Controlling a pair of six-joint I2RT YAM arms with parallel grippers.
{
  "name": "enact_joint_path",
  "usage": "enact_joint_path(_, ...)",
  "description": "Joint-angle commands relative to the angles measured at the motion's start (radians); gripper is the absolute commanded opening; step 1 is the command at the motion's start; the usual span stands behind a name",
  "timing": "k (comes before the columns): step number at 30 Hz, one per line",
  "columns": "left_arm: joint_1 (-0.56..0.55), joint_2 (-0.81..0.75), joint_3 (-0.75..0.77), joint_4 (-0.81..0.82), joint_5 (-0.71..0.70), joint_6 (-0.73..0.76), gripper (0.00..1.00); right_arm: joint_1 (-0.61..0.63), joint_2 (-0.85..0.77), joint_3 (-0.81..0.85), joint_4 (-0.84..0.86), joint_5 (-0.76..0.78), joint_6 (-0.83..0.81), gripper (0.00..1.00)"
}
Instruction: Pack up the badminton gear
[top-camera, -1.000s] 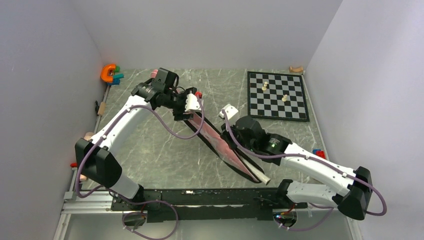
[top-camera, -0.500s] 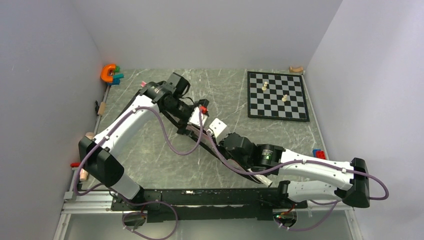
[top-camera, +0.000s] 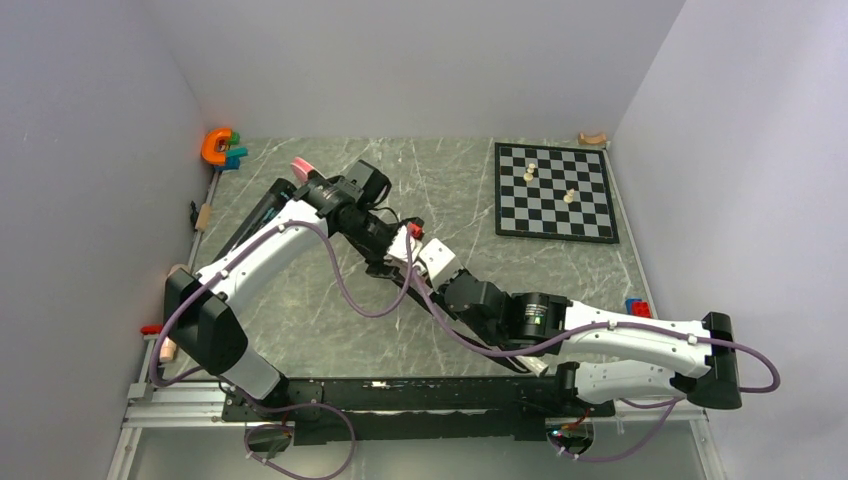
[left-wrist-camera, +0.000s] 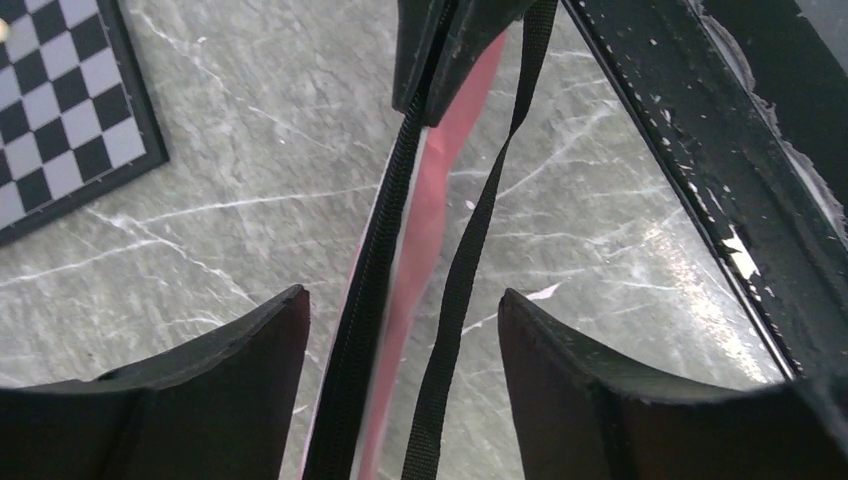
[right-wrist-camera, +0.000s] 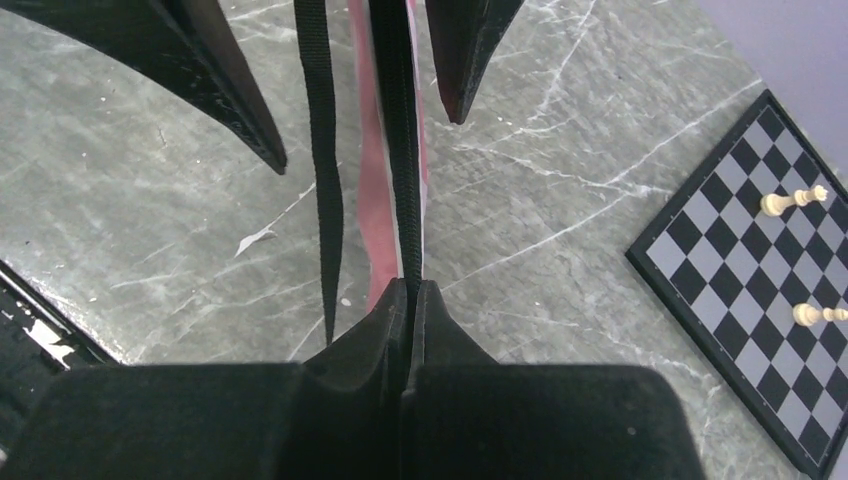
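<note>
The pink racket bag hangs edge-up between my two grippers, above the marble table. My right gripper is shut on its black zipper edge. The bag's black strap dangles loose to one side. My left gripper is open and straddles the zipper edge and the strap without touching either. In the top view the left gripper and the right gripper sit close together mid-table. They hide most of the bag, and only parts of it show.
A chessboard with pale pieces lies at the back right. An orange and teal toy sits in the back left corner. The black base rail runs along the near edge. Small blocks lie by both side walls.
The right gripper hardly moved. The left gripper came toward the near base rail, still open, and now straddles the bag's edge.
</note>
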Motion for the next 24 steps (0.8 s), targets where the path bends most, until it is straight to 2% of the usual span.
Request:
enact_joint_path(1, -0.054, 0.027, 0.008, 0.112, -0.018, -0.102, 0.68, 0.043, -0.007, 0.079, 0.139, 0.006, -0.052, 0.00)
enact_joint_path(5, -0.054, 0.025, -0.002, 0.114, -0.013, -0.109, 0.59, 0.051, -0.054, 0.046, 0.189, 0.009, -0.022, 0.00)
enact_joint_path(10, -0.056, 0.015, 0.011, 0.079, 0.006, -0.107, 0.63, 0.052, -0.130, -0.025, 0.280, -0.008, 0.033, 0.00)
enact_joint_path(13, -0.058, 0.008, 0.011, 0.069, 0.015, -0.107, 0.59, 0.053, -0.139, -0.046, 0.308, -0.008, 0.044, 0.00)
enact_joint_path(15, -0.058, 0.004, 0.008, 0.070, 0.014, -0.112, 0.45, 0.053, -0.134, -0.045, 0.306, -0.006, 0.046, 0.00)
enact_joint_path(19, -0.061, 0.000, 0.012, 0.075, 0.003, -0.129, 0.01, 0.055, -0.132, -0.044, 0.308, -0.017, 0.048, 0.00)
enact_joint_path(24, -0.074, 0.002, 0.014, 0.073, -0.046, -0.143, 0.00, 0.054, -0.123, -0.030, 0.286, -0.017, 0.063, 0.00)
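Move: The racket bag's zipped edge crosses just past my open left fingers, about 2 cm to their right, 1 cm back and 2 cm below. That stretch is some 3 cm ahead, 5 cm left and 1 cm below my right hand, which already pinches the zip. The black strap hangs some 4 cm back, 3 cm right and 4 cm below my left hand; the racket handle ends are about 15 cm back, 23 cm right, well below. I ease my left hand about 2 cm to the right onto the zipped edge, then a centimetre back, shutting its half-closing fingers to pinch the zip just beyond my right fingertips. Meanwhile my right hand keeps its pinch and lifts the edge about 3 cm, drawing slightly back and rolling its left side up some 10 degrees. ##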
